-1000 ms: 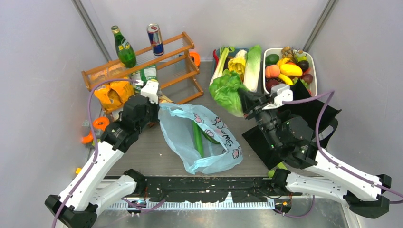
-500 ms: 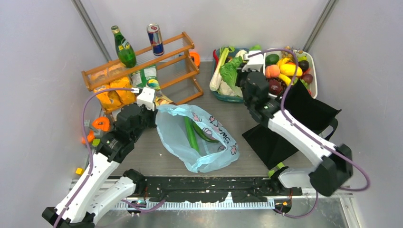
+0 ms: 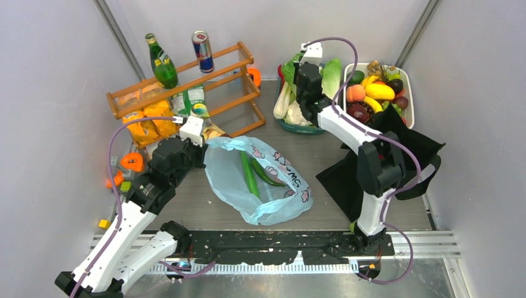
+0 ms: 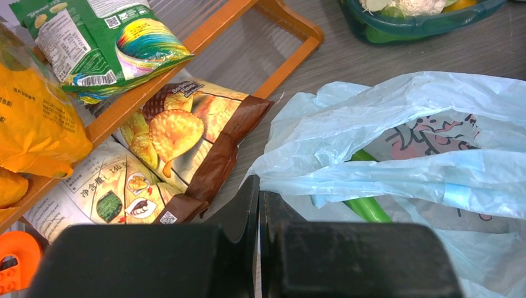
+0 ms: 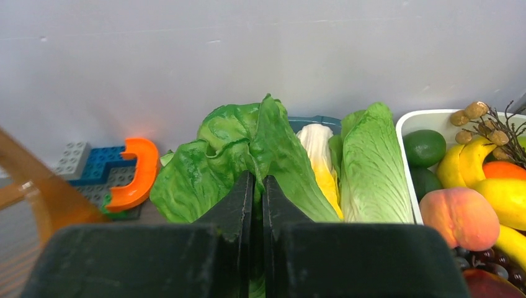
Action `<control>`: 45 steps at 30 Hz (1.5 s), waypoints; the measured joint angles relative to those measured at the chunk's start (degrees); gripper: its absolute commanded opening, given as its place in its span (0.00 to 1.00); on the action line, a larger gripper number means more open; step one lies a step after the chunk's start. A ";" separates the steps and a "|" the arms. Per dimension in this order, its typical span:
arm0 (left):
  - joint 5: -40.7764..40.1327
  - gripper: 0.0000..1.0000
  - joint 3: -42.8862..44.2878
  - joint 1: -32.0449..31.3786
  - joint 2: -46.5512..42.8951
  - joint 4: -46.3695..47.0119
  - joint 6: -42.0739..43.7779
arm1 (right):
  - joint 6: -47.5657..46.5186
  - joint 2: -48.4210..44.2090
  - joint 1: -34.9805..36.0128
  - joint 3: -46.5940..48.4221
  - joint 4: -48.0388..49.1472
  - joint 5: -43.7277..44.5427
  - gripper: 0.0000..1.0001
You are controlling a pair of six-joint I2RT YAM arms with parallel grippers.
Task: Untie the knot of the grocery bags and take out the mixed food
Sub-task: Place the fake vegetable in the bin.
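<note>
The light-blue grocery bag lies open mid-table with a green cucumber inside; no knot shows. My left gripper is shut at the bag's far-left rim, pinching the thin plastic at its tips. The black tote gapes open on the right. My right gripper reaches to the back over the teal vegetable bin. It is shut on a leafy green cabbage, beside a pale cabbage. A brown crisp pack lies against the rack.
A wooden rack at back left holds a green bottle, a can and orange and green packets. A white fruit bin stands at back right. Orange toy parts and building blocks lie near the walls.
My right arm has swung from over the black tote to the back, carrying the green cabbage over the vegetable bin. The left gripper shifted slightly with the bag rim, then held still.
</note>
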 measured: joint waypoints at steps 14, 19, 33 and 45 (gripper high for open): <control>1.11 0.00 -0.24 0.00 0.44 0.26 0.00 | -1.31 17.81 -3.17 14.29 -3.41 5.75 0.54; 1.62 0.00 -0.24 0.00 0.55 0.33 0.00 | -1.75 17.75 -3.89 15.39 -4.79 4.26 0.99; 4.11 0.00 -0.24 0.00 0.55 0.66 -0.22 | -3.41 7.56 -4.35 10.29 -7.58 -7.15 0.95; 6.58 0.00 -0.24 0.00 -0.72 1.27 -0.22 | 2.86 -23.10 1.25 -5.86 -18.82 -24.13 0.96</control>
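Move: The right hand already holds the green lettuce above the teal vegetable bin, whose middle lies about 3 cm ahead, 4 cm to its right and 18 cm below. In that bin the Chinese cabbage is some 8 cm ahead and 11 cm right of the hand; the white fruit bin is 27 cm right and 3 cm ahead. From the left hand, still pinching the bag, the teal bin is roughly 25 cm ahead and 30 cm right. Right hand lowers lettuce about 7 cm forward and down onto teal bin, opens wide, retreats 15 cm back and up. ##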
